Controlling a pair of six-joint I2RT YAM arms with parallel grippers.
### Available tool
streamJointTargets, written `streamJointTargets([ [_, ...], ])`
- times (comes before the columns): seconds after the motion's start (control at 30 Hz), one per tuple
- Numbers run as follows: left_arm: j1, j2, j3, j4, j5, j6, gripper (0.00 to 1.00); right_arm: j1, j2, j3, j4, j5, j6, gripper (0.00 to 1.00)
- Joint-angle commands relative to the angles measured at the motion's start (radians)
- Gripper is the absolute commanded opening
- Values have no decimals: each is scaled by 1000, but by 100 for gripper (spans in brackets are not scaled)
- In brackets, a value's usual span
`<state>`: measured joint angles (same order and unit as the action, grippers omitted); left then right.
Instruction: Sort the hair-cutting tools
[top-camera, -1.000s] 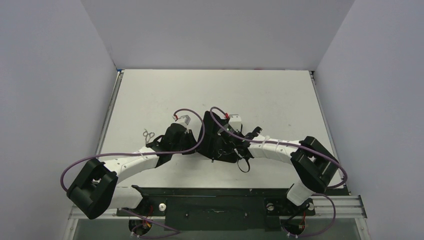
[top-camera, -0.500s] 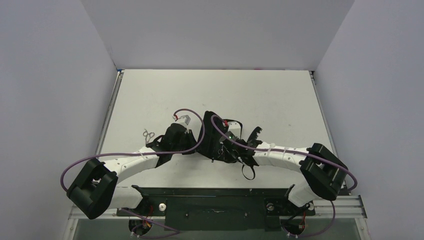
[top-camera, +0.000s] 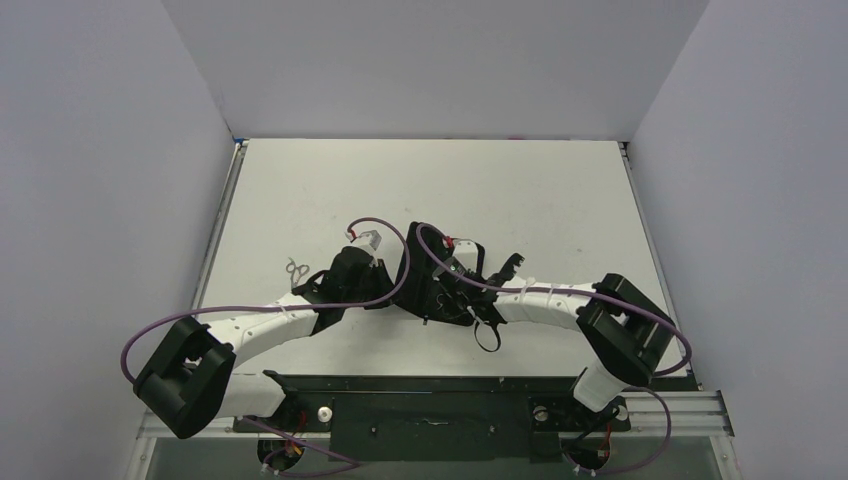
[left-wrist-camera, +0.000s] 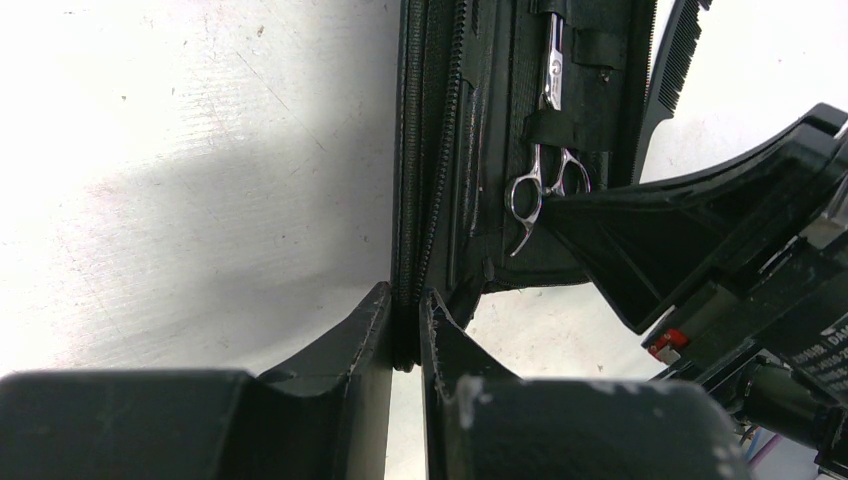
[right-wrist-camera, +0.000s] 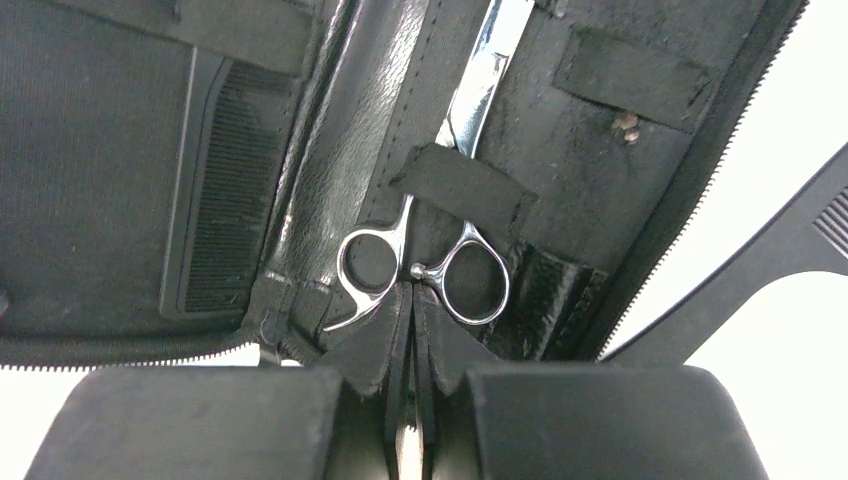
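The black zip case (top-camera: 420, 268) lies open mid-table. My left gripper (left-wrist-camera: 405, 322) is shut on its zipped edge. Inside, a silver pair of scissors (right-wrist-camera: 470, 130) sits under an elastic strap, rings toward me. My right gripper (right-wrist-camera: 411, 296) is shut with nothing in it, its tips touching the spot between the two rings. A black comb (right-wrist-camera: 230, 190) lies in a pocket on the case's left half. Another black comb (top-camera: 512, 264) lies on the table just right of the case. A second pair of scissors (top-camera: 296, 270) lies on the table beside the left arm.
The white table (top-camera: 540, 190) has raised rails along its left and right sides and grey walls around it. Both arms' purple cables (top-camera: 375, 225) loop over the case. A black strap (top-camera: 487, 335) hangs from the right arm's wrist.
My right gripper has closed from partly open to shut at the scissors' rings, and the right arm's elbow swung out and back. The left arm has stayed on the case edge.
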<state>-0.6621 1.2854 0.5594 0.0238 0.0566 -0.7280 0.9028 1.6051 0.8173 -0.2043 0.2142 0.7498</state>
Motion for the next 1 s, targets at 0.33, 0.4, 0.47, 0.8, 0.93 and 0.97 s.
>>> streamJointTargets([
  [0.33, -18, -10, 4, -22, 32, 20, 0, -81, 51, 46, 8, 57, -22, 0],
  [0.4, -19, -8, 4, -21, 31, 21, 0, -86, 59, 52, 10, 51, -23, 0],
  [0.47, -19, -7, 3, -22, 27, 22, 0, -88, 56, 53, 14, 39, -27, 0],
  [0.8, -15, -39, 39, -106, -16, 40, 0, -82, -167, -21, -1, -12, -35, 28],
  [0.93, -11, -56, 48, -125, -27, 45, 0, -110, -288, -52, -74, 33, -15, 35],
  [0.97, -11, -59, 45, -124, -28, 43, 0, -137, -318, -58, -84, 56, -8, 35],
])
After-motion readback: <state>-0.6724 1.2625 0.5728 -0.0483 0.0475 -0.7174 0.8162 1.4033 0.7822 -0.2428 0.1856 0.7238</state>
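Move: The silver scissors lie in the open black case, blades pointing away under a strap. Their middle is about 5 cm ahead of the right fingertips, 1 cm to the right and 1 cm lower; the finger rings are right at those tips. From the right hand, the case's middle is some 5 cm ahead and 2 cm left, and the large comb beside it about 3 cm ahead and 12 cm right. From the left hand, the scissors lie roughly 6 cm ahead, 12 cm right and 5 cm lower. The scissors get a push at their rings from the right hand's shut fingertips, straight forward by about 2 cm, deeper under the strap. The right fingers then open to about a third and the hand lifts about 5 cm, drifting right and coming clear of the rings. The left hand keeps its pinch on the raised left edge of the case, hardly shifting. ##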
